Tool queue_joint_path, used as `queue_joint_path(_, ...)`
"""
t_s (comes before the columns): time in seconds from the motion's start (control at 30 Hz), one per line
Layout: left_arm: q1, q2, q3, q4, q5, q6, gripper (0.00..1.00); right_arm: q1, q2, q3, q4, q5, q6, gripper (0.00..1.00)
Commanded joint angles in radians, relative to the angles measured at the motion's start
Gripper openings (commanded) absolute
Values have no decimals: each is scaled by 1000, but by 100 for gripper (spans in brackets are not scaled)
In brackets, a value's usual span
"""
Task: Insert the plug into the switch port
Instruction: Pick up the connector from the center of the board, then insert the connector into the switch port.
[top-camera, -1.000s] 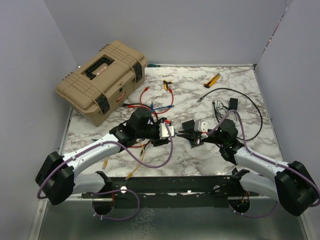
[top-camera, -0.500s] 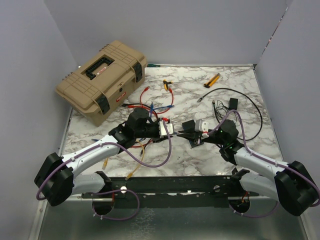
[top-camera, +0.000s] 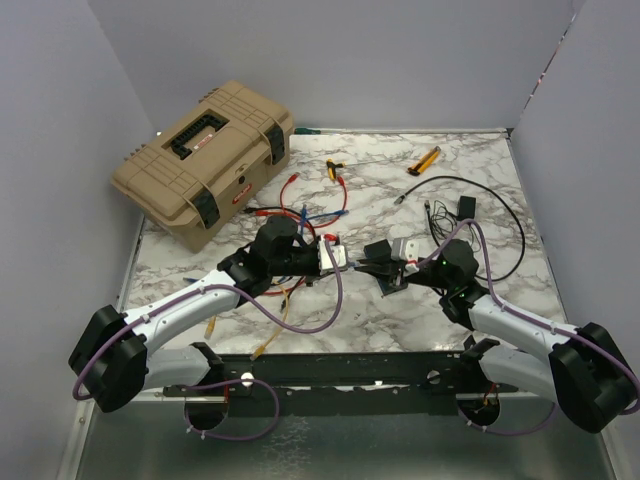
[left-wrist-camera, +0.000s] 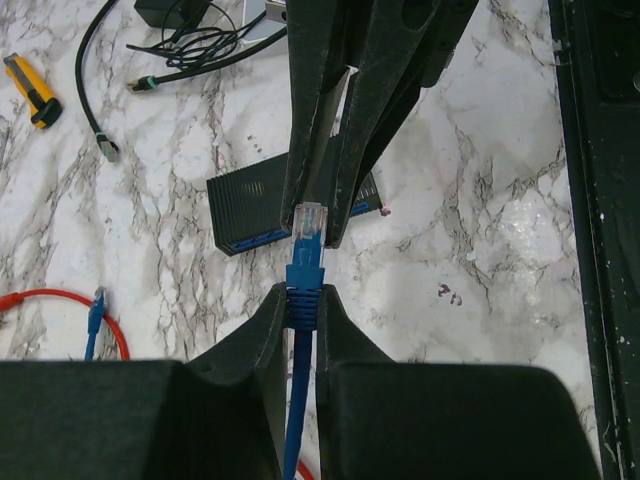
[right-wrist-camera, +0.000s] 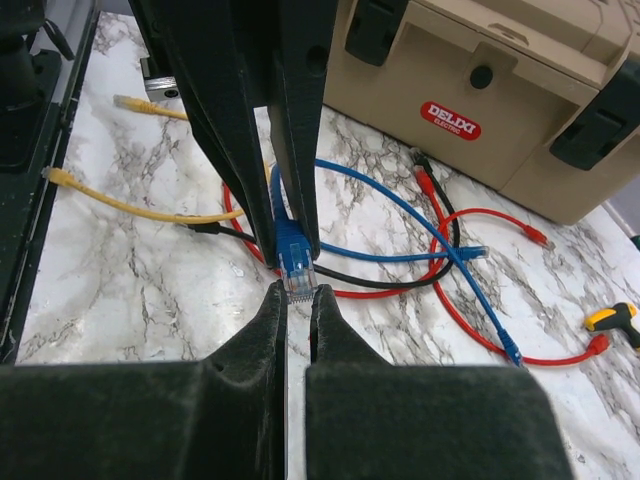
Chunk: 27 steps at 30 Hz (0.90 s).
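Note:
The plug (left-wrist-camera: 309, 222) is a clear connector on a blue cable. My left gripper (left-wrist-camera: 303, 300) is shut on its blue boot, just behind the connector. My right gripper (right-wrist-camera: 297, 290) is shut on the tip of the clear connector. In the top view the left gripper (top-camera: 340, 262) and the right gripper (top-camera: 372, 262) meet tip to tip above the table's middle, with the switch (top-camera: 410, 247) on the table below the right fingertips. The plug (right-wrist-camera: 299, 272) touches the right fingertips. The switch port itself is hidden.
A tan toolbox (top-camera: 205, 160) sits at the back left. Loose red, blue and black cables (right-wrist-camera: 450, 250) and a yellow cable (right-wrist-camera: 130, 205) lie under the grippers. The black ridged switch (left-wrist-camera: 250, 215) lies flat below them. A black adapter (top-camera: 467, 207) and a yellow knife (top-camera: 427, 160) lie farther back.
The left jaws have closed onto the blue plug's boot. The left gripper has risen slightly. The right arm has barely moved.

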<state>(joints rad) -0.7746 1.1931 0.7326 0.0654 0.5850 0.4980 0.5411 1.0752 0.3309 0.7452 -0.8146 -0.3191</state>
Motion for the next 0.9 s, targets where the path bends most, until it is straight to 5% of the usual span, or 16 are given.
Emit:
queue_joint_path(0.0,-5,20,30,20,-20,-68,0,-9,2,-11,33,77,48,6)
queue_joint_path(0.17,-5,55,65,21,-160,-184,0,-11,-30,-19,42,165,106,30)
queue_joint_path(0.3,-5,80,88,14,-297,-306,0,-12,-85,-30,47,334,197,62)
queue_joint_path(0.5,-5,124,106,7,-415,-434,0,-15,-133,22,-93,563,303,86)
queue_joint_path(0.87,-5,272,58,148,-534,-494,0,-44,5,245,-460,883,504,98)
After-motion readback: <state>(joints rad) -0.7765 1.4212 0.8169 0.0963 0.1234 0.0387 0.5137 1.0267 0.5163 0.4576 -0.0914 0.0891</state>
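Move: The blue plug is gripped between the hands: its boot in the left fingers, its clear tip between the right ones, about 1 cm from each hand point. The black switch, ports facing left, lies some 15 cm below, about 3 cm ahead and 8 cm right of the left hand, 3 ahead and 6 right of the right. From the left hand, a second blue plug lies about 16 cm straight ahead on the table, a black cable's plug 18 ahead and 11 right. The blue plug comes free at its clear tip as the right fingers open wide; that hand draws off right and forward, about 10 cm forward and 6 or 7 right, rising slightly and swinging over 40 degrees clockwise. The left keeps its pinch on the boot, carries the plug some 7 cm forward while turning it counter-clockwise about 35 degrees, then sinks about 5 cm. ##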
